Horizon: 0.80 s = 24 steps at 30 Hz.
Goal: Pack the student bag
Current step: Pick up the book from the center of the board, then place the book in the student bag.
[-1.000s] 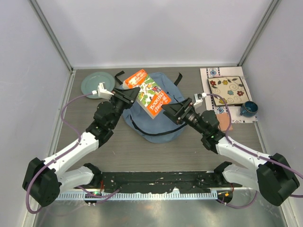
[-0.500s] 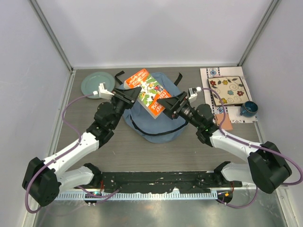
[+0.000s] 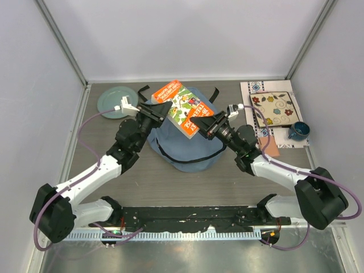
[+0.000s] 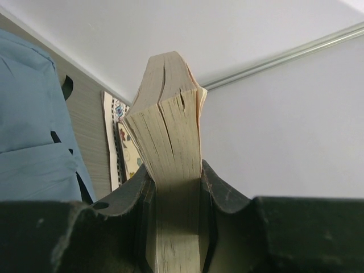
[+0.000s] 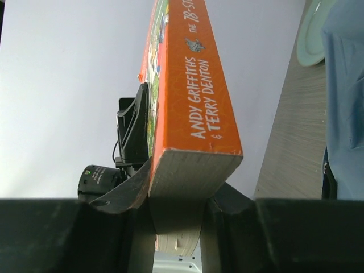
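The student bag point(image 3: 183, 149) lies flat mid-table, light blue with black straps. Above it hangs a thick orange paperback book point(image 3: 183, 108), held between both arms. My left gripper point(image 3: 161, 111) is shut on the book's page edge, and in the left wrist view the cream pages point(image 4: 170, 136) fill the gap between its jaws point(image 4: 177, 185). My right gripper point(image 3: 197, 125) is shut on the opposite corner; the right wrist view has the orange spine point(image 5: 196, 96) rising from the gripper point(image 5: 181, 190). The bag point(image 5: 344, 108) shows at the right edge.
A pale green plate point(image 3: 115, 101) sits at the back left. At the back right a floral square tray point(image 3: 273, 108) rests on a patterned mat, with a dark blue mug point(image 3: 298, 131) beside it. Enclosure walls ring the table.
My right gripper has moved in onto the book's near corner and closed on it. The book has shifted slightly toward the back, still in the left gripper.
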{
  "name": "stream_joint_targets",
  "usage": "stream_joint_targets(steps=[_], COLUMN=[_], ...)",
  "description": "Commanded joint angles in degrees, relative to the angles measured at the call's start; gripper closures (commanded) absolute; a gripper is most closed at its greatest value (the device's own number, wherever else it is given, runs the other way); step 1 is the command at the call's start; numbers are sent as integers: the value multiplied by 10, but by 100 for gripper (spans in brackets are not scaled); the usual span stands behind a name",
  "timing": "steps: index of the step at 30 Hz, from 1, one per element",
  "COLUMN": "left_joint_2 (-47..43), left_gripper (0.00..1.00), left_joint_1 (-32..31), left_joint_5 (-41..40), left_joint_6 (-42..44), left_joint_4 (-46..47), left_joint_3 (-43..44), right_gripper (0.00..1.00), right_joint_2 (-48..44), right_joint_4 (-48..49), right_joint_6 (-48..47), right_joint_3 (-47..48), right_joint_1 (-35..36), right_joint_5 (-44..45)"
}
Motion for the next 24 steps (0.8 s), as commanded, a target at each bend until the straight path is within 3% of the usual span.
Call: stream_joint_targets(steps=[1, 3, 4, 5, 6, 7, 9, 12, 17, 24], left_joint_2=[18, 13, 12, 9, 10, 12, 31, 76, 157, 249], left_gripper=[77, 61, 44, 35, 26, 14, 9, 4, 4, 5], left_joint_1=[-10, -10, -10, -10, -9, -9, -11, -26, -88, -137], left_joint_5=[90, 98, 100, 102, 104, 109, 136, 222, 242, 317], left_joint_6=[96, 128, 172, 191, 214, 255, 300, 389, 524, 586], left_joint_4=[-72, -149, -173, -217, -242, -264, -311, -369, -475, -551], left_joint_3=[45, 52, 57, 60, 63, 74, 89, 142, 225, 315], right_gripper=[99, 99, 99, 99, 99, 99, 99, 99, 99, 99], right_joint_2=[-62, -131, -158, -180, -218, -234, -273, -315, -378, -404], right_joint_4=[-15, -142, -195, -256, -373, -423, -535, -605, -654, -721], right_joint_6=[-83, -125, -175, -196, -217, -228, -253, -262, -263, -270], right_joint_3=[12, 13, 23, 33, 56, 65, 81, 77, 76, 92], right_joint_1=[4, 4, 4, 4, 4, 4, 3, 3, 2, 2], right_joint_5=[30, 88, 114, 190, 227, 264, 360, 443, 500, 547])
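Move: The orange book is held up between both hands, its middle about 8 cm right of the left hand and level with it, and some 7 cm left and 4 cm ahead of the right hand. The bag's zip rim lies about 13 cm right, 9 cm back and 24 cm below the left hand. From the right hand, a brown card lies roughly 31 cm right, 5 cm ahead and 28 cm down; the floral case is about 34 cm right and 24 cm ahead, equally low. Rightward, about 20 cm, the right hand carries the book off past the bag in its kept pinch, sinking slightly and turning clockwise until its fingers point forward and a little down. The left opens wide, lets go of the book's other end and swings down, right and back about 20 cm towards the bag's zip rim, its fingers coming to point right and down. ##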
